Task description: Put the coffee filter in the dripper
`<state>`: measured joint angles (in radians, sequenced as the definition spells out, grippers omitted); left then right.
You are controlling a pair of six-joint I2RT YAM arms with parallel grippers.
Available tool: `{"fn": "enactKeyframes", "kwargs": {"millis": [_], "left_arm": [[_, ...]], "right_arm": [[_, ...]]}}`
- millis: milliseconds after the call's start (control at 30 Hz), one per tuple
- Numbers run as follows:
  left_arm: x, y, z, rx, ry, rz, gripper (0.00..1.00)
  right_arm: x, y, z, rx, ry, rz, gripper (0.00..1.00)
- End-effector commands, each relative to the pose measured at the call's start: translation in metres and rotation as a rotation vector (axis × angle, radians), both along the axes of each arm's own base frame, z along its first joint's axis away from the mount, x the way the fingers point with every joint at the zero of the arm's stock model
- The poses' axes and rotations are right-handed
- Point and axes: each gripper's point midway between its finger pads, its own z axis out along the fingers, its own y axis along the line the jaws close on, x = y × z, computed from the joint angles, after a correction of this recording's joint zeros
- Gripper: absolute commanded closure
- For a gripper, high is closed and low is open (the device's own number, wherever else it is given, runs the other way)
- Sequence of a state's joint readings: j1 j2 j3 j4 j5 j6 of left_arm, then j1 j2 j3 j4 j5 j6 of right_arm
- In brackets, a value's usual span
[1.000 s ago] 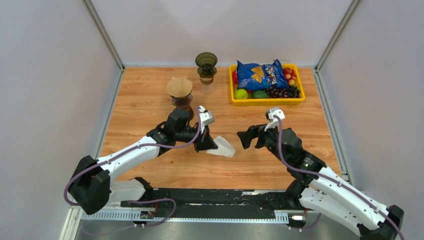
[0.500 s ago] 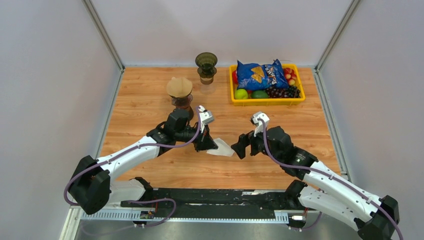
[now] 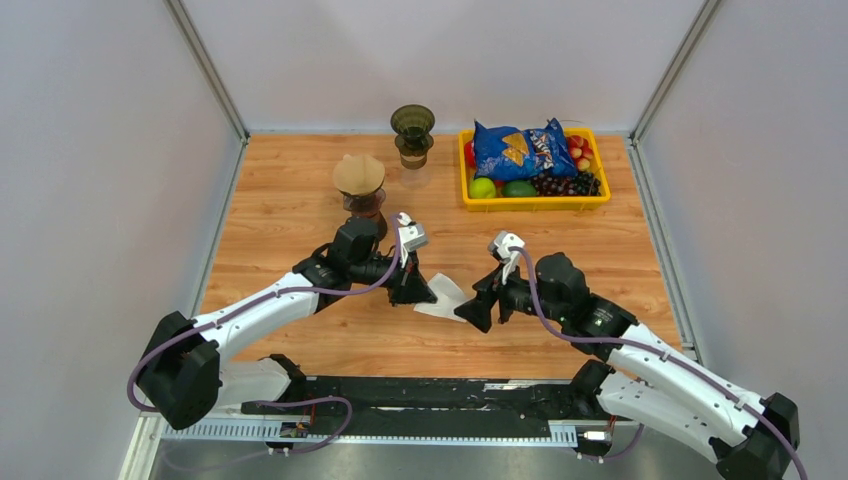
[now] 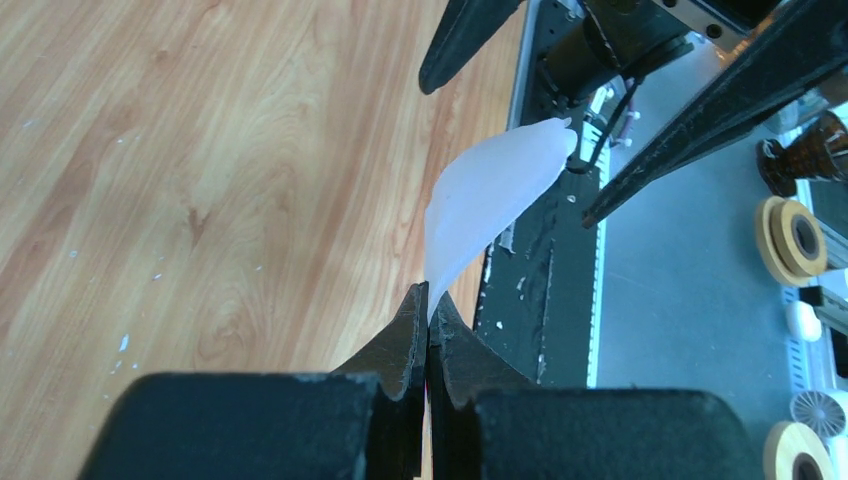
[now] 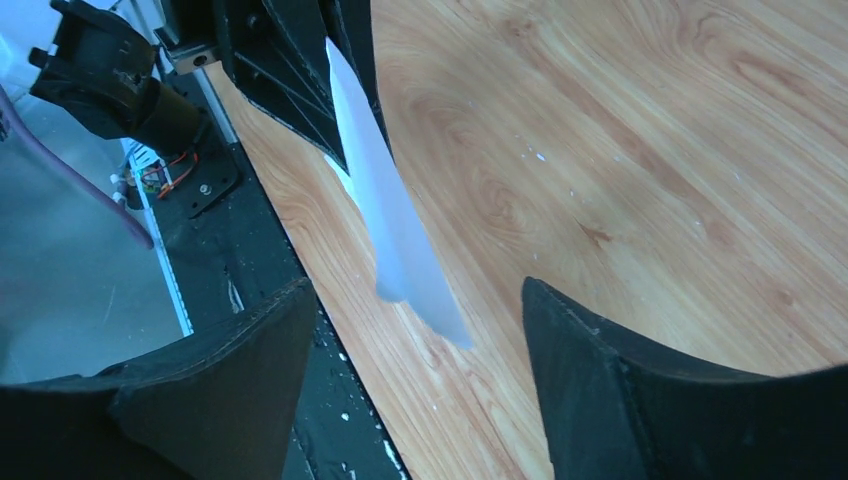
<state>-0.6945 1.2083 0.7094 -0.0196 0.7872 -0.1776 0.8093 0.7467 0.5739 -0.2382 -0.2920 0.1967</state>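
A white paper coffee filter [image 3: 446,297] hangs flat above the wooden table, and my left gripper [image 3: 418,291] is shut on one of its corners. In the left wrist view the filter [image 4: 495,190] sticks out past the pinched gripper [image 4: 428,300]. My right gripper [image 3: 472,309] is open, its jaws either side of the filter's free end [image 5: 400,235] without touching it; the gripper [image 5: 412,298] is seen here too. An empty dark dripper [image 3: 412,127] stands at the back. A second dripper [image 3: 359,182] to its left carries a brown filter.
A yellow basket [image 3: 534,203] at the back right holds a blue chip bag [image 3: 518,147] and fruit. The black rail [image 3: 400,395] with the arm bases runs along the table's near edge. Grey walls close in the table on three sides.
My right arm has swung left towards the filter, bringing its jaws around the filter's free end, and they have narrowed a little. The left arm and filter have stayed put.
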Motion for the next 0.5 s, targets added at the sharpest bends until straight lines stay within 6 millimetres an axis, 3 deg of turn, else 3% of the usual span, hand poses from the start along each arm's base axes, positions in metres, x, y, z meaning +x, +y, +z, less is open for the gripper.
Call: {"fn": "enactKeyframes", "kwargs": {"millis": [0,200,300,333,367,433,467], "left_arm": [[-0.018,-0.003,0.014,-0.06,-0.001,-0.105,1.0],[-0.03,-0.001,0.013,-0.079,0.008,-0.17,0.99],[-0.03,0.0,0.009,-0.073,0.005,-0.172,0.98],[-0.029,0.0,0.008,-0.068,0.004,-0.165,0.93],[-0.028,0.0,0.007,-0.064,0.005,-0.159,0.76],[-0.026,0.0,0.008,-0.062,0.006,-0.143,0.57],[-0.022,-0.002,0.01,-0.07,-0.008,-0.13,0.37]], "right_arm": [[0.006,0.015,0.028,0.072,-0.083,0.045,0.27],[0.002,0.031,0.034,0.106,-0.065,0.125,0.57],[0.001,0.034,0.036,0.114,-0.059,0.136,0.84],[0.0,0.035,0.038,0.124,-0.052,0.141,0.94],[-0.001,0.036,0.039,0.133,-0.044,0.141,1.0],[0.001,0.036,0.042,0.149,-0.028,0.117,1.0],[0.003,0.035,0.042,0.153,-0.019,0.098,1.0]]}}
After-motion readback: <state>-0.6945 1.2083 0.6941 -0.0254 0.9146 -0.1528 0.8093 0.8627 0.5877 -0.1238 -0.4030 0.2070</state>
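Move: The white coffee filter is held by the left gripper, its middle about 3 cm to the right of that hand and level with it. From the open right gripper the filter's middle is roughly 4 cm to the left and 1 cm below, its free edge already between the fingers. From the left hand, the brown dripper stands some 26 cm ahead and 15 cm left, slightly higher; the green dripper about 45 cm ahead and 5 cm left. Leftward by about 2.5 cm, the right hand closes in on the coffee filter and shuts its nearly wide-open fingers fully, pinching the paper's right-hand edge. Meanwhile the left hand carries the filter back some 2 cm, turning slightly clockwise, then opens its fingers partway and lets go of the paper once the right fingers are all but shut. ##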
